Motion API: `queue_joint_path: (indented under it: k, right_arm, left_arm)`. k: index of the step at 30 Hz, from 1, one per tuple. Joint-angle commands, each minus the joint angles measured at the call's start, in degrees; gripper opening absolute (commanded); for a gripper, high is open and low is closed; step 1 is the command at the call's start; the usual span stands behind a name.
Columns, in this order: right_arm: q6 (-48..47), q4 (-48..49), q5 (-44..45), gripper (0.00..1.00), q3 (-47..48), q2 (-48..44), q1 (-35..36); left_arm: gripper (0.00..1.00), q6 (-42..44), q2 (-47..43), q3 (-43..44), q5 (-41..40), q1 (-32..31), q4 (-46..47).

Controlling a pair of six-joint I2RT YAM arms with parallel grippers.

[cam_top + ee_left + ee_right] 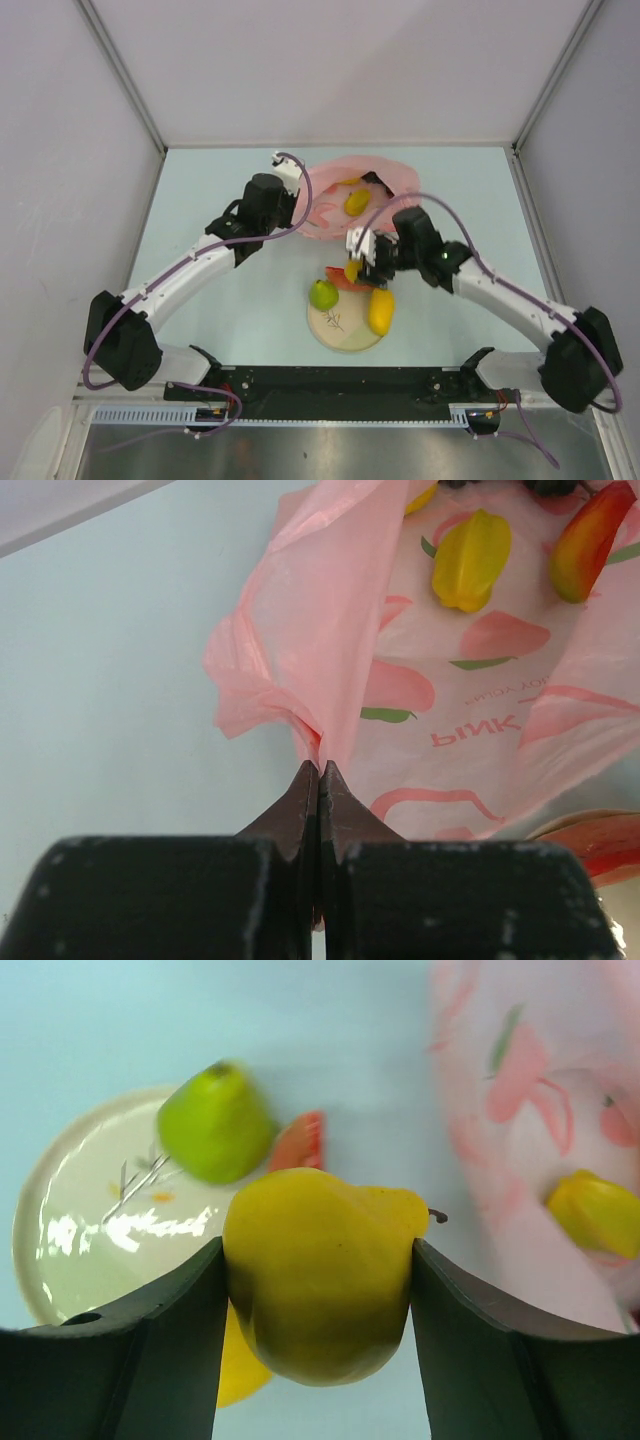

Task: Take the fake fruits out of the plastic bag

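Note:
The pink plastic bag (385, 180) lies at the back middle of the table. My left gripper (320, 768) is shut on a bunched fold of the bag's edge (300, 695). Inside the bag I see a yellow star-shaped fruit (470, 560) and an orange-yellow fruit (590, 540). My right gripper (318, 1260) is shut on a yellow pear-shaped fruit (320, 1230), held above the table between the bag and the plate. In the top view that fruit (352, 271) hangs just above the plate's far edge.
A round cream plate (340, 335) sits near the front middle, with a green pear (323, 294) and a yellow mango (381, 311) on it. A red watermelon slice (343, 281) lies at its far rim. Grey walls enclose the table on three sides.

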Motion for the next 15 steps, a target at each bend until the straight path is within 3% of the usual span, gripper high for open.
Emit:
queue_joint_path:
  k: [1, 3, 15]
  right_arm:
    - [-14.48, 14.56, 9.46, 0.20, -15.76, -12.67, 6.18]
    - [-16.60, 18.53, 9.20, 0.20, -18.52, -14.37, 6.72]
    - [-30.67, 18.01, 2.08, 0.18, -24.41, -19.02, 9.70]
  left_arm:
    - [0.00, -0.16, -0.34, 0.81, -0.63, -0.27, 2.84]
    - [0.00, -0.08, -0.61, 0.63, -0.81, -0.19, 3.10]
    - [0.00, 1.94, -1.49, -0.60, -0.54, -0.27, 3.55]
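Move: Below and back from the right hand, which already holds the yellow pear, lies the plate: its middle is about 9 cm back, 1 cm left and 15 cm down. The green pear sits some 5 cm back and 8 cm left, the watermelon slice about 1 cm back and straight below, the mango about 9 cm back and 7 cm right, all 12 to 14 cm down. From the left hand the plate's middle is roughly 19 cm back, 14 cm right. Drawing back about 5 cm and sinking some 4 cm in one quick stroke towards the plate, the right hand brings the held yellow pear in, then all but halts and eases up 1.5 cm. All the while it rolls some 30 degrees about its fingers, counter-clockwise looking along them, the grip on the fruit unchanged. ##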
